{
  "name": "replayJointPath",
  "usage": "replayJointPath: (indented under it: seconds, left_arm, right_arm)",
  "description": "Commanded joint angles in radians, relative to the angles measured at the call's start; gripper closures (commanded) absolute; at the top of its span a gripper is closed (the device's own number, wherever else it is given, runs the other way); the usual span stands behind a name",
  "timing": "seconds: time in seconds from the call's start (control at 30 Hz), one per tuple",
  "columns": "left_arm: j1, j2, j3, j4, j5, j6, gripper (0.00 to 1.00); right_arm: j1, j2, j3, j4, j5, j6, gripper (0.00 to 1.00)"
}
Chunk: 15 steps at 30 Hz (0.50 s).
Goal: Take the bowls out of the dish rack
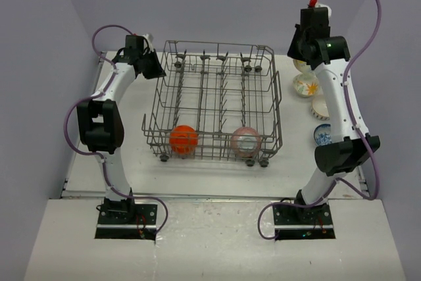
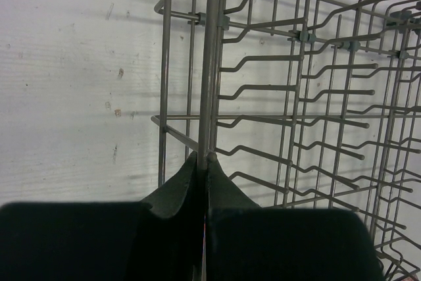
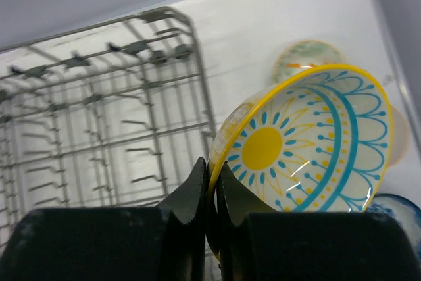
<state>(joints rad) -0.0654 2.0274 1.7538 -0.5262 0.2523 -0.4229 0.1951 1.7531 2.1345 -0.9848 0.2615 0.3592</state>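
The grey wire dish rack (image 1: 214, 106) stands mid-table. Inside its near end are an orange bowl (image 1: 183, 139) and a pink bowl (image 1: 245, 141). My left gripper (image 1: 158, 69) is at the rack's far left corner. In the left wrist view, the left gripper (image 2: 204, 157) is shut on the top side rail of the dish rack (image 2: 296, 97). My right gripper (image 1: 300, 56) is right of the rack's far corner. The right wrist view shows the right gripper (image 3: 212, 166) shut on the rim of a yellow-rimmed bowl with a sun pattern (image 3: 309, 143), held tilted.
Other bowls sit on the table right of the rack, partly behind my right arm, among them a blue-and-white bowl (image 1: 322, 135) and a cream bowl (image 1: 320, 106). A pale greenish bowl (image 3: 309, 57) lies beyond the held one. Grey walls enclose the table at the back and on both sides.
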Motion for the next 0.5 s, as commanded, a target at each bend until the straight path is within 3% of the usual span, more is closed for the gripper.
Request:
replayJointPath:
  seconds: [0.0, 0.17, 0.47]
  left_arm:
    - [0.038, 0.074, -0.033, -0.047, -0.111, -0.014, 1.0]
    - [0.038, 0.07, -0.05, -0.04, -0.105, -0.022, 1.0]
    - [0.038, 0.047, -0.089, -0.029, -0.087, -0.036, 1.0]
  right_arm:
    - [-0.068, -0.018, -0.047, -0.031, 0.22, 0.015, 1.0]
    - [-0.177, 0.041, -0.114, -0.031, 0.162, 0.024, 1.0]
    - [-0.184, 0.212, -0.056, 0.12, 0.134, -0.042, 1.0]
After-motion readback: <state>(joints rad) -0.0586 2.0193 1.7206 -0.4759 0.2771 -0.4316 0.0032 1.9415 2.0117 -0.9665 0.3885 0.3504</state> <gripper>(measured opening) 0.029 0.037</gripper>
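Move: The right hand already holds the yellow-rimmed bowl, high beside the rack. The flowered bowl standing on the table lies about 14 cm ahead of it, 16 cm to its right and some 31 cm below. The cream bowl is roughly 3 cm ahead and 21 cm right, the blue bowl 11 cm back and 20 cm right, both equally low. From the left hand, on the rack's rim, the flowered bowl lies some 60 cm right, 7 cm ahead and 11 cm lower. Still pinching the yellow-rimmed bowl by its rim, the right hand swings right about 11 cm, away from the rack, then mostly sinks, about 12 cm in all, edging forward at the end towards the flowered bowl. Its fingers tip some 15 degrees further down and turn about as much clockwise; they stay shut on the rim. ##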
